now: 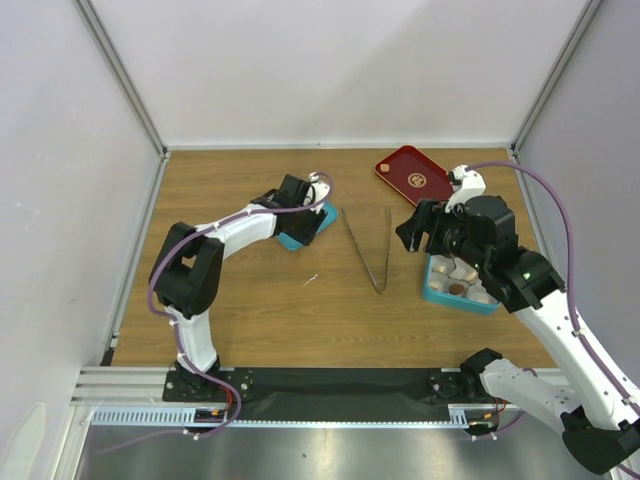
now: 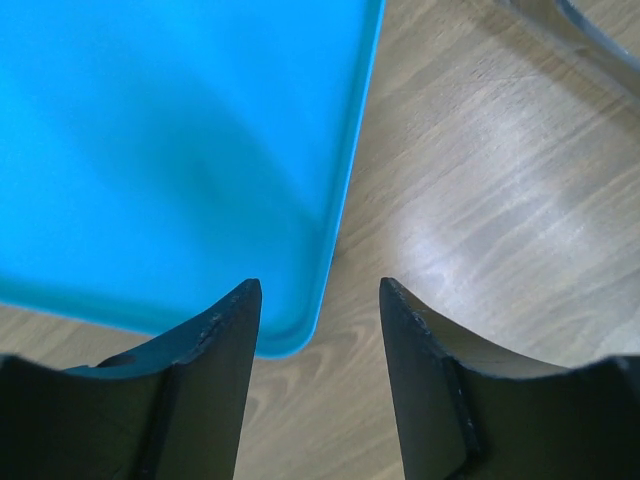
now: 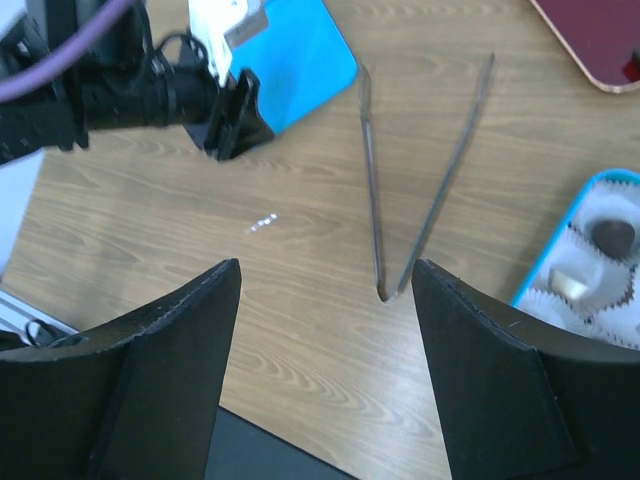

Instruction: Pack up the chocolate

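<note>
The chocolate (image 1: 458, 274) lies in paper cups in the teal compartmented box (image 1: 436, 293) at the right; a dark piece (image 3: 612, 233) and a cream piece (image 3: 570, 283) show in the right wrist view. My right gripper (image 1: 415, 234) is open and empty, raised left of the box over bare wood (image 3: 325, 275). My left gripper (image 1: 312, 222) is open and empty at the edge of a flat teal lid (image 1: 293, 240); the lid's corner (image 2: 290, 330) lies by my left finger (image 2: 225, 330).
Metal tongs (image 1: 372, 250) lie open on the table between the arms, also in the right wrist view (image 3: 400, 200). A dark red tray with a gold emblem (image 1: 413, 175) sits at the back right. White walls enclose the table.
</note>
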{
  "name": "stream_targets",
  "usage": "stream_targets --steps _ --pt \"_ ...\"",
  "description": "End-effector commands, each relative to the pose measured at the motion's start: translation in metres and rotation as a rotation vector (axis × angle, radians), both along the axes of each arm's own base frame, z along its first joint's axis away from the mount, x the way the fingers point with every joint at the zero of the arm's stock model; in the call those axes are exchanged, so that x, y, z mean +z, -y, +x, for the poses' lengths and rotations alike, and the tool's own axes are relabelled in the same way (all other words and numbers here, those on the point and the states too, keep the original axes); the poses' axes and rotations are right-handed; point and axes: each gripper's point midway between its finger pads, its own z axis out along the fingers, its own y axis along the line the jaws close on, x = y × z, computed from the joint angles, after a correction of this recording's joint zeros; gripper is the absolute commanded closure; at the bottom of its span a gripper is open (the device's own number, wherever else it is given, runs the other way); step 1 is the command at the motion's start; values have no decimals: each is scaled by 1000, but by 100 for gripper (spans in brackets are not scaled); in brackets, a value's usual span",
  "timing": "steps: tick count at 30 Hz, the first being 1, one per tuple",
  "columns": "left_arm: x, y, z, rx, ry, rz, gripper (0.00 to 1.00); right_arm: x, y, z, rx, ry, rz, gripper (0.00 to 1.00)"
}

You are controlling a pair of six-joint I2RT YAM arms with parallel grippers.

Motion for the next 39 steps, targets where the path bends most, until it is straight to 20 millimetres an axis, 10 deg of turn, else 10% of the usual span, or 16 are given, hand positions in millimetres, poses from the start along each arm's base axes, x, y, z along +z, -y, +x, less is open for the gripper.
stream_targets --steps 1,25,31,39 --pt "24 23 29 -59 86 -63 44 -3 6 -2 -10 16 -14 24" --pt "-32 24 17 -11 -9 63 71 -9 6 0 -17 8 -7 23" --pt "-3 31 14 17 6 -4 100 -12 2 0 -11 -2 17 23" --pt "101 69 -3 8 -23 -320 100 24 -51 39 227 14 314 21"
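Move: Some 8 cm ahead of the left hand, with no sideways offset and about 5 cm below it, is the blue lid's middle. The near-right rim that the fingers close on is about 1 cm ahead, 2 cm right and 4 cm down. At that same table level, the metal tongs lie about 16 cm to the hand's right and 2 cm back. From the right hand, the lid is roughly 20 cm ahead, 26 cm left and 30 cm lower. Sinking about 3.5 cm while easing some 2.5 cm right and a little forward, the left hand brings its half-open fingers down over the blue lid's near-right rim, pauses low and shuts them, pinching the rim. It then lifts about 4 cm with the lid, drawing back slightly. The right hand stays open and almost still, only late heading a few centimetres forward and left. ##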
